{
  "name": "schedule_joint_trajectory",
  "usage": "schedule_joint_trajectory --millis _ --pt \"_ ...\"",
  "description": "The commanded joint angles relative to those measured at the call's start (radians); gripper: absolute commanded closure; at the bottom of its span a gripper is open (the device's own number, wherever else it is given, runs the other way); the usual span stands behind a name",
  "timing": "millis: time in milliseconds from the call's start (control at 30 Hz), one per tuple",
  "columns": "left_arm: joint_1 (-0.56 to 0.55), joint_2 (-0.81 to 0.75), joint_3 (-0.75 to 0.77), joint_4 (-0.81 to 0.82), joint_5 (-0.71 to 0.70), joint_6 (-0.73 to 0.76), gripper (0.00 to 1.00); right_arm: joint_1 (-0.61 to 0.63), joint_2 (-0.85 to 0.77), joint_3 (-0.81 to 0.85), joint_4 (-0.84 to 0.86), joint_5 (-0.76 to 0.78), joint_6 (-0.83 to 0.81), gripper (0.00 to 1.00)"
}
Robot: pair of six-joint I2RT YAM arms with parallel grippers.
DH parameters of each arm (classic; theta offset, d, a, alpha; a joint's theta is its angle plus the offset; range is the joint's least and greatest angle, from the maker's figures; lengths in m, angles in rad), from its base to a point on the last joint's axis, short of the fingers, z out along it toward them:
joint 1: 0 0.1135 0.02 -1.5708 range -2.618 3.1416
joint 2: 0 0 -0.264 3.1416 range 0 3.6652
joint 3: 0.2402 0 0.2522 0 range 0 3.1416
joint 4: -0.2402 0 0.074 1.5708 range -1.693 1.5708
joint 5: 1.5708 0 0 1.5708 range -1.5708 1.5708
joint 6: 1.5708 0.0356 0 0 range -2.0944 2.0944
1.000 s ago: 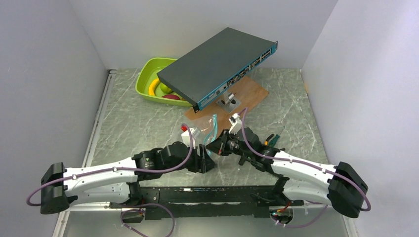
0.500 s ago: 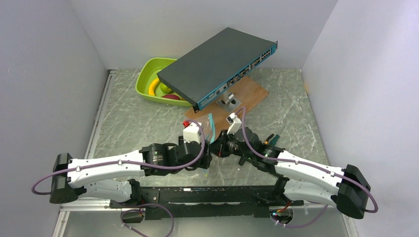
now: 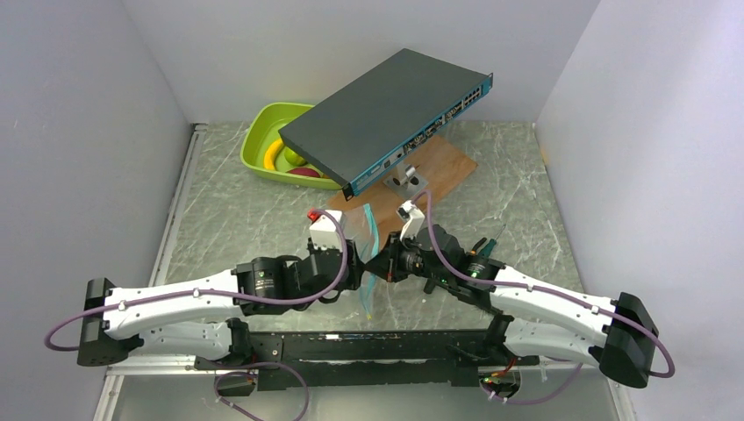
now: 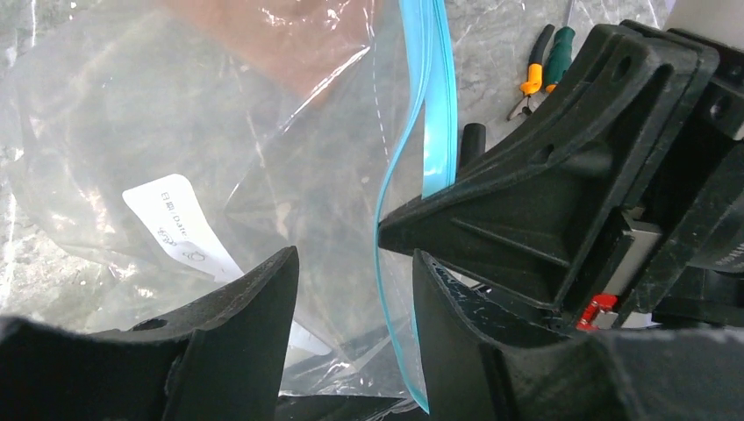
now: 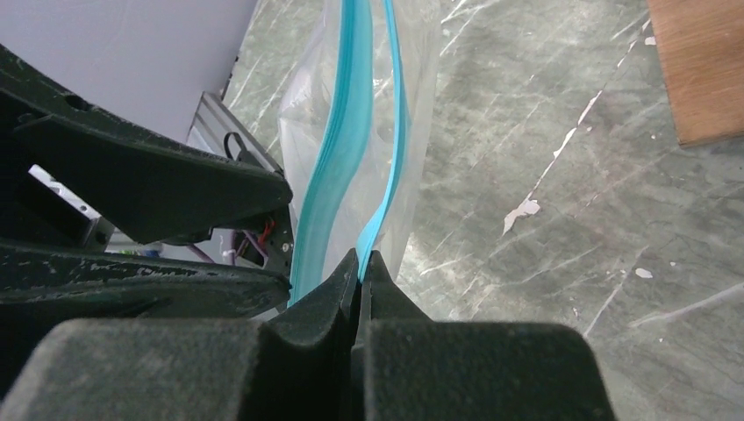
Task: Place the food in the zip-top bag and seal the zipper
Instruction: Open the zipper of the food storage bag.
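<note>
The clear zip-top bag [image 3: 368, 250] hangs upright between my two grippers near the table's front; its white label [image 4: 180, 228] shows in the left wrist view. Its teal zipper [image 5: 344, 132] stands parted into two lips. My right gripper [image 5: 361, 260] is shut on the right-hand lip [image 5: 392, 140]. My left gripper [image 4: 354, 263] is open, with the bag's film and a teal edge [image 4: 392, 254] passing between its fingers, close to the right one. The food [image 3: 294, 160], a yellow banana, a green apple and a red piece, lies in the lime-green tray [image 3: 254, 140] at the back left.
A dark network switch [image 3: 386, 114] sits tilted on a stand over a wooden board [image 3: 447, 162] at the back. Orange-handled pliers [image 4: 531, 79] and a green screwdriver [image 4: 558, 54] lie right of the bag. White walls close in both sides.
My left gripper has swung up and in around the bag's edge, and its jaws have narrowed. The bag now hangs a little higher between the grippers. My right gripper has stayed shut on the lip.
</note>
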Motion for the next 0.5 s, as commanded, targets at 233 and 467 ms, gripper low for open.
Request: schedule_joint_trajectory --millis 233,467 --pt "0.007 0.025 -0.015 0.117 -0.064 -0.002 0.51 0.038 0.011 0.088 -0.034 -0.032 -0.032 1.0" --pt "0.024 0.043 0.01 0.115 -0.051 0.033 0.98 0.047 -0.01 0.115 -0.133 0.056 -0.061 0.9"
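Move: The zip-top bag's left-hand zipper lip hangs between the left hand's open fingertips, its grasping spot about 1 cm ahead and 1 cm right, level with them. That lip passes some 2 cm left and 1 cm back of the right hand, which already pinches the opposite lip. About 18 cm below the left hand, the wooden board's middle lies roughly 30 cm ahead and 12 cm right, and the mallet head 4 cm ahead, 17 cm right. The free left lip of the bag is taken by the left hand, which eases forward and to the right onto it, under 2 cm in all, and sinks slightly as its half-open fingers close to pinch the strip. The right hand keeps its pinch on the other lip while drawing back about 1.5 cm; neither wrist turns noticeably. ##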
